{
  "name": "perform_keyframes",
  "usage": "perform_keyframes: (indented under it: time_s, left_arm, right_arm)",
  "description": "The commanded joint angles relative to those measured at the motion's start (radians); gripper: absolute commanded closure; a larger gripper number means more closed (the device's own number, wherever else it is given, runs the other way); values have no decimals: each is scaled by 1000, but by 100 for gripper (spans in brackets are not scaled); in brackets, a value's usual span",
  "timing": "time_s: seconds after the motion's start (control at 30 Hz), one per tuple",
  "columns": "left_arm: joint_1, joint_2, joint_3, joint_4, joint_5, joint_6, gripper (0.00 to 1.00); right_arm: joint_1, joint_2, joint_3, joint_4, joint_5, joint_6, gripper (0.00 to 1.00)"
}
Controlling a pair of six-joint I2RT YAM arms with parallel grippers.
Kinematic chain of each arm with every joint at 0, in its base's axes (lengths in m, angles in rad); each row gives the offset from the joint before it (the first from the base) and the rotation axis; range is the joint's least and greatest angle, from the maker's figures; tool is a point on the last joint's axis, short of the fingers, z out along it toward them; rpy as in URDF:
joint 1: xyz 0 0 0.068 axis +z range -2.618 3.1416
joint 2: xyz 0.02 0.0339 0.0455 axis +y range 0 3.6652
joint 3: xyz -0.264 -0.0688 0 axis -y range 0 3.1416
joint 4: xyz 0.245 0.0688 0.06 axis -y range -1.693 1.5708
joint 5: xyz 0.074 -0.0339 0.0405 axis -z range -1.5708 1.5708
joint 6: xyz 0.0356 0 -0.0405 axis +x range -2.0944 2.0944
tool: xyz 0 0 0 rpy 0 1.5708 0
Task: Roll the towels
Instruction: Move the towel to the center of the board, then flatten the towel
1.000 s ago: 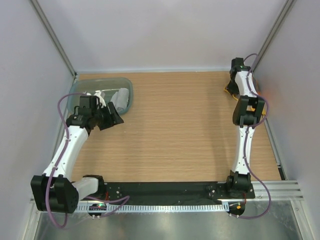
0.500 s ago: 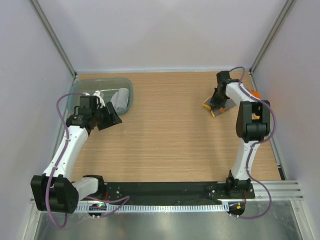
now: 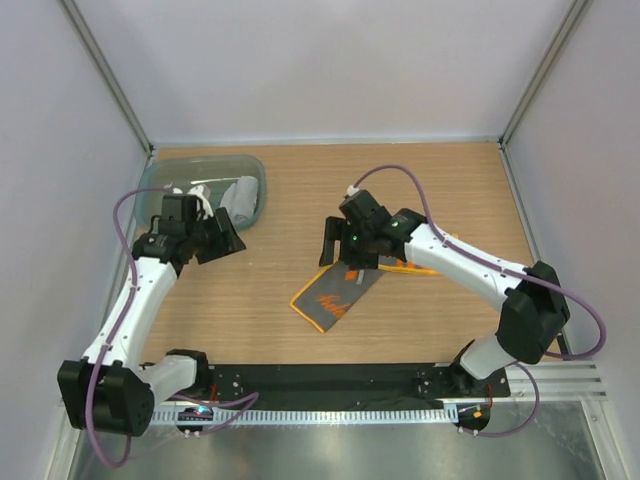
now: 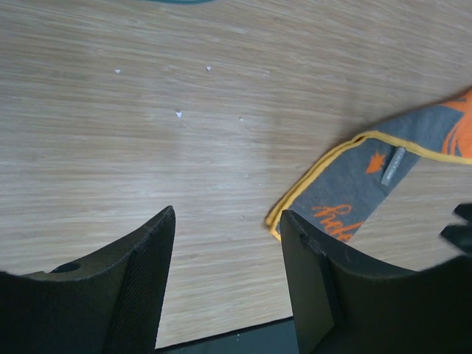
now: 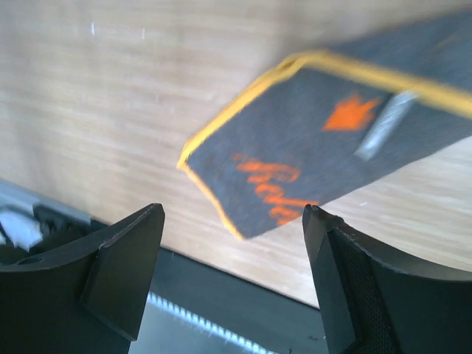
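Observation:
The orange-edged towel [image 3: 338, 297] lies partly folded over in the middle of the table with its grey face and orange lettering up. It also shows in the left wrist view [image 4: 369, 184] and the right wrist view [image 5: 317, 147]. My right gripper [image 3: 338, 255] [image 5: 234, 209] hovers above the towel's far end, open, with nothing between its fingers. The light grey towel [image 3: 240, 197] sits rolled inside the teal tub [image 3: 160, 178]. My left gripper [image 3: 225, 240] [image 4: 226, 214] hangs open and empty just in front of the tub.
The tub stands in the far left corner against the wall. A black base strip [image 3: 330, 378] runs along the near table edge. White walls close in the left, right and far sides.
My right arm has swept from the far right corner to the table's middle, bringing the orange towel along. Its jaws have opened and the towel now lies partly folded over. The left arm has stayed put.

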Motion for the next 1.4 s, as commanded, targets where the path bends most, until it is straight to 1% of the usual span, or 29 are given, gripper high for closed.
perform_keyframes:
  time_s: [0.0, 0.07, 0.13, 0.17, 0.27, 0.3, 0.33, 0.37, 0.4, 0.47, 0.53, 0.6, 0.63, 0.8, 0.9, 1.0, 1.17, 1.27, 1.37]
  left_arm:
    - [-44, -67, -5, -55, -7, -23, 40]
    - [-84, -106, -16, -96, -31, -74, 41]
    - [-123, -127, -53, -107, -37, -115, 43]
    - [-173, -146, -68, -107, -59, -166, 43]
    - [-263, -161, -142, -86, -122, -273, 44]
    - [-320, -160, -162, -60, -136, -298, 44]
    - [-352, -155, -180, -43, -145, -319, 45]
    - [-379, -144, -215, -24, -152, -342, 45]
    - [-427, -121, -228, 17, -162, -373, 46]
    - [-465, -80, -254, 60, -171, -398, 49]
    - [-517, -8, -260, 126, -183, -416, 49]
    - [-544, 44, -257, 176, -188, -430, 50]
    - [-564, 87, -257, 190, -217, -442, 51]
    - [-578, 169, -249, 272, -238, -462, 53]
    - [-584, 213, -251, 313, -228, -467, 53]
    - [-600, 271, -239, 326, -226, -468, 54]
    - [-626, 324, -234, 344, -229, -485, 58]
    - [-629, 330, -237, 345, -229, -494, 63]
    - [-634, 330, -234, 344, -234, -491, 75]
  right_arm:
    - [-34, -92, 135, -127, 223, -45, 17]
    - [-51, -115, 140, -158, 270, -79, 17]
    - [-70, -146, 120, -164, 283, -89, 17]
    - [-91, -152, 109, -165, 290, -87, 17]
    - [-122, -185, 54, -159, 287, -89, 16]
    - [-136, -192, 22, -155, 280, -89, 16]
    - [-142, -209, 8, -144, 274, -92, 17]
    - [-146, -214, -6, -141, 269, -93, 17]
    - [-154, -220, -28, -136, 260, -96, 17]
    - [-160, -229, -47, -136, 252, -104, 17]
    - [-171, -238, -70, -133, 246, -110, 17]
    - [-180, -247, -94, -129, 240, -116, 17]
    - [-192, -254, -102, -124, 232, -119, 17]
    - [-235, -277, -144, -112, 192, -142, 17]
    - [-260, -280, -154, -112, 175, -159, 17]
    - [-283, -280, -165, -106, 156, -170, 17]
    - [-301, -271, -167, -95, 126, -181, 17]
    - [-306, -271, -167, -96, 122, -185, 17]
    - [-312, -275, -173, -100, 122, -191, 17]
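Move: The left hand goes for the dark towel's left corner, about 8 cm back, 14 cm to its right and 15 cm below. From that corner, the towel's near corner lies some 6 cm back and 6 cm right, and its gray tag about 6 cm ahead and 14 cm right. The bin stands roughly 17 cm ahead and 9 cm left of the left hand. From the right hand the left corner is some 5 cm back, 8 cm left and 12 cm down. Down, to its right and back, the left hand swoops about 20 cm onto the dark towel's left corner, its fingers tipping some 20 degrees steeper; late on it eases a little forward, and its half-open fingers narrow around the yellow hem. The right hand, already clear of the cloth, rises and sinks again while drawing off to its right along the towel, fingers kept wide open. ##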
